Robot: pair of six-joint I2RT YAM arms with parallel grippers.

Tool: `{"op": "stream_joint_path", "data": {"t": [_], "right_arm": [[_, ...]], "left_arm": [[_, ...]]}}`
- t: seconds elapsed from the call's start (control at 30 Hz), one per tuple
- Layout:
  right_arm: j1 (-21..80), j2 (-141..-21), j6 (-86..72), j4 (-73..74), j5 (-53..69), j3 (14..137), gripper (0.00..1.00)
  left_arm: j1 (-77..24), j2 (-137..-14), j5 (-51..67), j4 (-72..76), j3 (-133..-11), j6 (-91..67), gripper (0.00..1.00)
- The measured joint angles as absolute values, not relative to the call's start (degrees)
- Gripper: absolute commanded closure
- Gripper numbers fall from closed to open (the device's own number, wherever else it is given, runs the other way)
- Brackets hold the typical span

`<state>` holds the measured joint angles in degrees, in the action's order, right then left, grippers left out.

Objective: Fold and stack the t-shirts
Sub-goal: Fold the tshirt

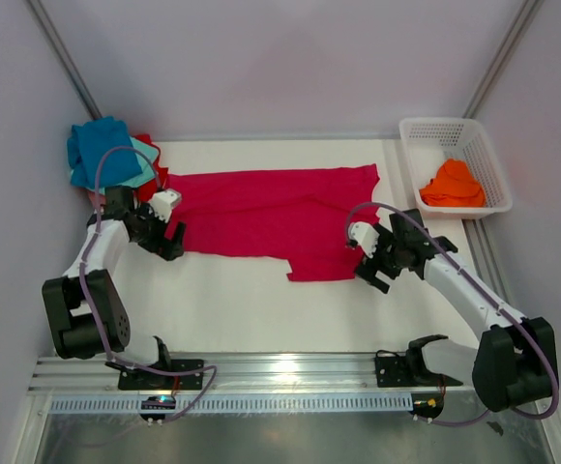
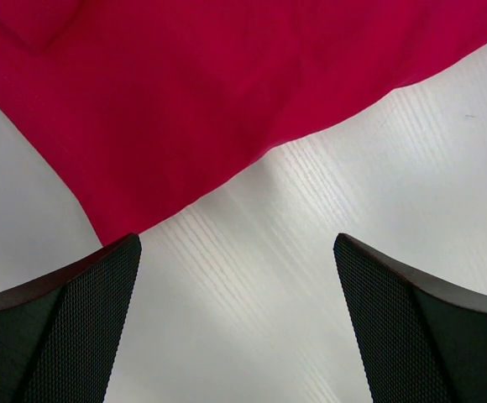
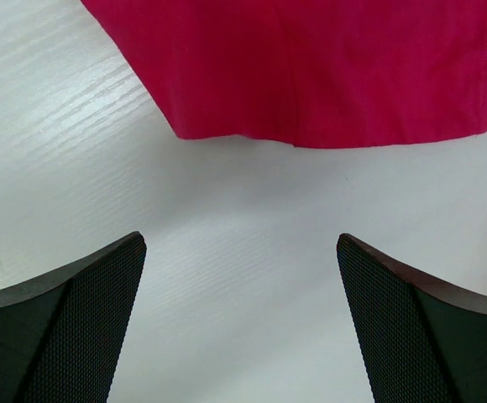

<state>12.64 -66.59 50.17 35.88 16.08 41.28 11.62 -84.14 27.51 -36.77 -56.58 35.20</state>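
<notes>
A large crimson t-shirt (image 1: 271, 208) lies spread flat across the back half of the white table (image 1: 242, 300), one sleeve reaching toward the front. Its near-left corner shows in the left wrist view as red cloth (image 2: 227, 92); its sleeve hem fills the top of the right wrist view (image 3: 327, 67). My left gripper (image 1: 172, 244) hovers open just off the shirt's left front corner, nothing between its fingers (image 2: 75, 327). My right gripper (image 1: 369, 274) stands open beside the sleeve's right edge, over bare table. A pile of blue (image 1: 102, 153), teal and red t-shirts sits at the back left. An orange t-shirt (image 1: 452, 184) lies in the basket.
The white lattice basket (image 1: 426, 130) stands at the back right, off the table's edge. Metal frame posts rise at both back corners. An aluminium rail (image 1: 280, 372) with both arm bases runs along the near edge.
</notes>
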Motion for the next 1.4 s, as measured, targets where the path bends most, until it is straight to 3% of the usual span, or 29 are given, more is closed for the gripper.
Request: {"op": "stream_joint_path", "data": {"t": [0.5, 1.4], "right_arm": [[16.47, -75.48, 47.37, 35.73, 19.75, 43.94, 0.01], [19.40, -90.96, 46.83, 33.39, 21.04, 54.37, 0.01]], "left_arm": [[10.87, -84.14, 20.38, -25.47, -49.39, 34.52, 0.01], [9.98, -97.47, 19.53, -17.67, -55.51, 29.91, 0.01]]}}
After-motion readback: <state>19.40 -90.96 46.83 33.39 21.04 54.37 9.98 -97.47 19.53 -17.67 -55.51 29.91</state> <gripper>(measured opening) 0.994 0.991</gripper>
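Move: The left hand stands open above bare table by the t-shirt's near edge: its near left corner is about 3 cm ahead, 7 cm to the left and 7 cm down, with the folded stack some 25 cm ahead and 16 cm left. For the right hand, the near right corner lies roughly 3 cm ahead, 5 cm left and 6 cm below; the flap's other corner is 3 cm ahead, 19 cm left, and the basket 33 cm ahead, 21 cm right. Down and then forward go both hands, fingers wide open, closing in on the t-shirt's two near corners. The left sinks nearly 6 cm in all, easing slightly left and then about 5 cm forward over the hem beside its corner; the right slides about 6 cm left over its corner, sinking throughout, with 4 cm forward in the later part and a tilt of some 10 degrees. ##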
